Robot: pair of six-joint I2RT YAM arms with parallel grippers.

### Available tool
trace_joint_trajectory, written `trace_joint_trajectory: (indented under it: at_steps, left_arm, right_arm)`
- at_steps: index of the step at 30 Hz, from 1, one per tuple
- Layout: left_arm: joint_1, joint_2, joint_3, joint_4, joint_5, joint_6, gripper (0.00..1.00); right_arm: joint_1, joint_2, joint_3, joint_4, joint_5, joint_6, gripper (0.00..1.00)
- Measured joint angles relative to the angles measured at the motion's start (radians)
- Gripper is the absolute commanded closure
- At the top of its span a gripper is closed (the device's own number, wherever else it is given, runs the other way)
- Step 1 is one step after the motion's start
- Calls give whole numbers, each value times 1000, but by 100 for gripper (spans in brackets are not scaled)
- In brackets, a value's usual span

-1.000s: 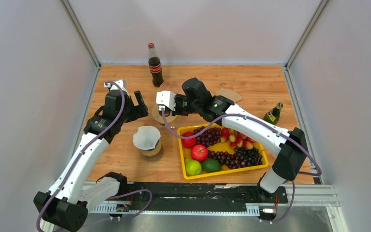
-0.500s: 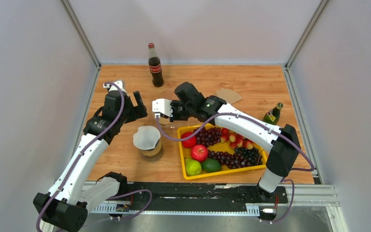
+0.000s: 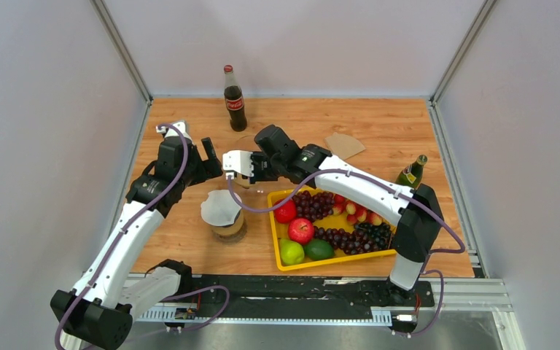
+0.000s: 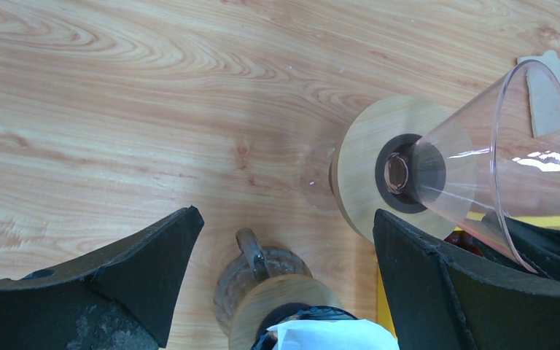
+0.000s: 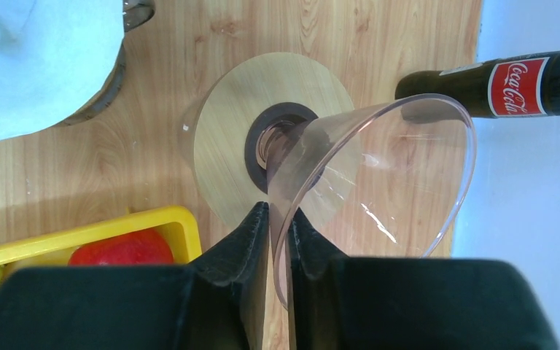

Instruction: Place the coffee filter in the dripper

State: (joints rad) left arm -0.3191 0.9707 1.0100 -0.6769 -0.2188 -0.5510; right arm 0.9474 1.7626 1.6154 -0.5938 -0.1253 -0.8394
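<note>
A clear glass cone dripper (image 5: 379, 168) on a round wooden base (image 4: 368, 157) stands upright left of the fruit tray. My right gripper (image 5: 277, 208) straddles its rim. The jaws are barely apart and a thin gap shows beside the glass. In the top view this gripper (image 3: 235, 176) covers the dripper. A brown coffee filter (image 3: 344, 144) lies flat on the table at the back right, and its edge (image 4: 550, 102) shows behind the cone. My left gripper (image 4: 283, 219) is wide open and holds nothing. It hovers above a second dripper on a glass mug (image 3: 226, 222) with a white filter (image 3: 220, 206) in it.
A yellow tray (image 3: 275, 244) of apples, limes and grapes sits at the near right, its corner (image 5: 157, 219) close to the dripper's base. A cola bottle (image 3: 234, 98) stands at the back. A green bottle (image 3: 411, 172) stands by the right wall.
My right arm has moved down with the glass dripper, and its jaws have eased apart slightly. The left arm has stayed still.
</note>
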Motion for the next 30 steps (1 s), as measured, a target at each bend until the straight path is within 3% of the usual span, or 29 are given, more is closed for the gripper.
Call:
trace_joint_trajectory:
  at_steps: [7, 13, 26, 30]
  left_arm:
    - [0, 0, 0, 0, 0, 0, 0]
    - [0, 0, 0, 0, 9, 0, 0]
    - [0, -25, 0, 16, 44, -1, 0]
    - [0, -27, 5, 25, 61, -1, 0]
  right_arm:
    - [19, 9, 3, 0, 49, -30, 73]
    - [21, 9, 3, 0, 48, -45, 44]
    - [21, 9, 43, 6, 48, -41, 29]
    - [21, 7, 44, 7, 32, -36, 14]
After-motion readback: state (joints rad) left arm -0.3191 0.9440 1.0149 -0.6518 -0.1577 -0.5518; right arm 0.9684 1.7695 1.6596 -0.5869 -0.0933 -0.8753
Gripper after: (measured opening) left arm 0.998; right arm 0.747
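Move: Some 5 cm ahead of the right hand, 2 cm to its left and 5 cm lower is the middle of the clear funnel, whose near rim its fingers still pinch. The wooden ring holding the funnel is straight under it, 10 cm below the hand. The white coffee filter lies roughly 8 cm back and 8 cm left of the hand, the cola bottle about 24 cm ahead and 3 cm left. From the left hand, the funnel is about 5 cm ahead, 11 cm right and 7 cm lower. Letting go of the clear funnel's near rim, the right hand stays almost in place while its fingers spread from nearly shut to three-quarters open, tilting up a few degrees. Then it rises about 2 cm and eases about 1 cm left, the rim still between the parted fingers. The left hand, still wide open, lifts about 1.5 cm and drifts 1 cm right. ##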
